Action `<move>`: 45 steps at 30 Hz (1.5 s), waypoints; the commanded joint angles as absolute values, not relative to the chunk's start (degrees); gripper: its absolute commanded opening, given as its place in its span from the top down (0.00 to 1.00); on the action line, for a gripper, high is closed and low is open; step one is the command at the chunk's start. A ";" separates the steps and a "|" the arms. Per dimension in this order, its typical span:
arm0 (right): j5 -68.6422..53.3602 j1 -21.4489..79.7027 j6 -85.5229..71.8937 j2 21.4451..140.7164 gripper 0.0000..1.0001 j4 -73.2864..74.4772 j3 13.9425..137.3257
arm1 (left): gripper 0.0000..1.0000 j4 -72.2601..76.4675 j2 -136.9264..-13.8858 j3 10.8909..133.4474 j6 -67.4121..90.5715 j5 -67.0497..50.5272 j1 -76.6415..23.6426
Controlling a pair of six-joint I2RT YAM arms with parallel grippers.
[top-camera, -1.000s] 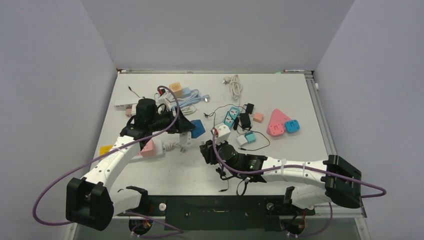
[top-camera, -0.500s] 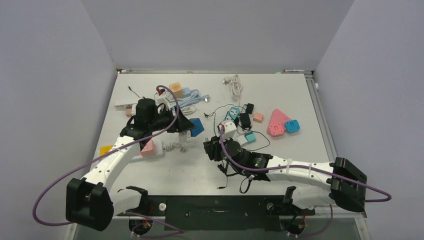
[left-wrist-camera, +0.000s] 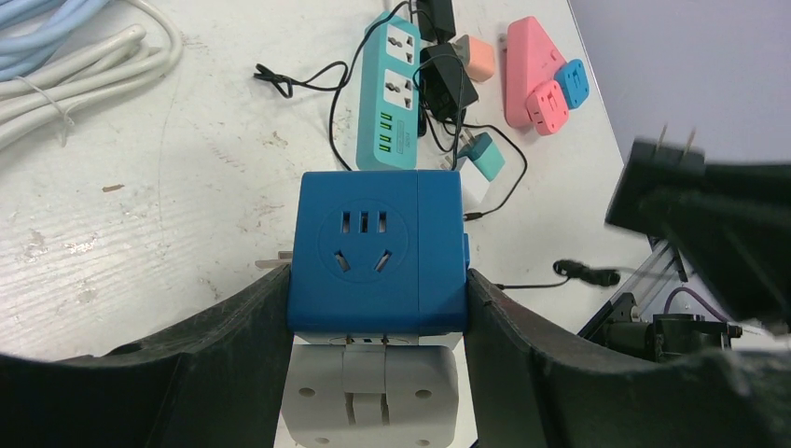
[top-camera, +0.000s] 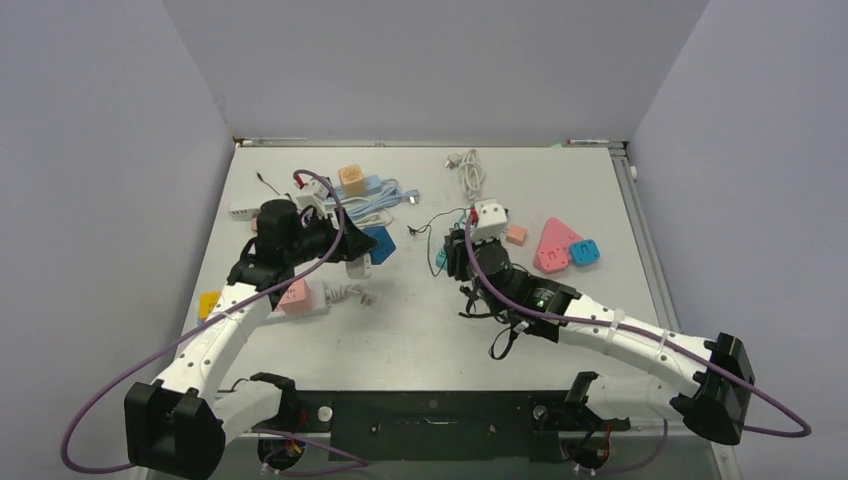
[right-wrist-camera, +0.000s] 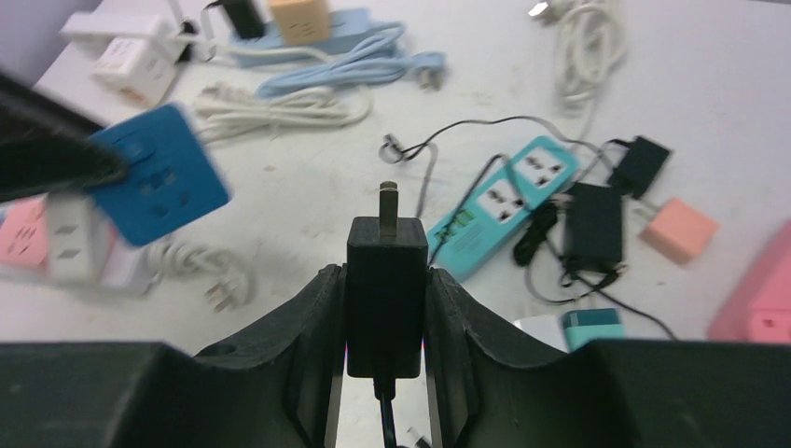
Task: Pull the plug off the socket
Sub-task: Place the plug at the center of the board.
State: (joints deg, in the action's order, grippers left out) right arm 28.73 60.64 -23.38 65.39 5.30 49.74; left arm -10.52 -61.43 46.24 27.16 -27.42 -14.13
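Note:
My left gripper [left-wrist-camera: 377,308] is shut on a blue cube socket [left-wrist-camera: 377,252] with a white plug block [left-wrist-camera: 371,392] hanging under it. In the top view the blue socket [top-camera: 378,243] sits at the left gripper [top-camera: 362,248], held above the table. My right gripper [right-wrist-camera: 386,289] is shut on a black plug adapter [right-wrist-camera: 386,280] with two bare prongs pointing forward and its cable trailing down. The black plug is clear of the blue socket [right-wrist-camera: 159,189], which shows to its left. In the top view the right gripper [top-camera: 452,258] is well right of the socket.
A teal power strip [right-wrist-camera: 504,205], black adapters [right-wrist-camera: 592,224], a peach cube [right-wrist-camera: 678,230] and thin cables lie beyond the right gripper. A pink triangular block [top-camera: 556,243] lies to the right. White and blue cables [top-camera: 375,205], an orange cube [top-camera: 351,178] and a pink cube on a white strip [top-camera: 295,297] lie on the left.
The right gripper has swung up and to the right with the black plug, away from the socket. The left gripper has drawn the blue socket back to the left.

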 commanded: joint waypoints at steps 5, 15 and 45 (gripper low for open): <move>25.14 42.17 -21.64 65.07 0.95 7.22 51.15 | 1.00 -5.72 -61.52 46.98 26.71 -31.00 -14.60; 13.65 27.83 -20.87 69.07 0.95 1.63 44.41 | 1.00 -5.72 -61.79 47.20 26.61 -31.59 -15.61; 6.70 18.99 -26.98 87.59 0.85 -7.08 40.57 | 1.00 -5.03 -61.31 47.12 27.77 -34.00 -15.74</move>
State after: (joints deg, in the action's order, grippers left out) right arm 6.26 19.20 -25.80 85.97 -4.10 37.58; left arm -10.02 -62.83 46.24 26.81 -31.57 -15.44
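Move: The right hand holds a black plug; the bare spot it is bound for lies about 11 cm ahead, 18 cm right and 25 cm below. Close by are the teal plug, about 9 cm ahead and 14 right of the hand, the black adapter 19 ahead and 12 right, the salmon plug 21 ahead and 18 right, and the pink socket 18 ahead and 30 right. From the left hand the spot is roughly 6 cm ahead, 36 right and 24 below. Still pinching the black plug, its cord trailing, the right hand swings nearly level to the right and forward, away from the blue socket, then sinks steeply towards the bare spot between the teal plug and the pink socket: in all about 19 cm down, 17 right and 10 forward. The wrist turns some 25 degrees clockwise and tips further down, while the fingers keep their hold. ##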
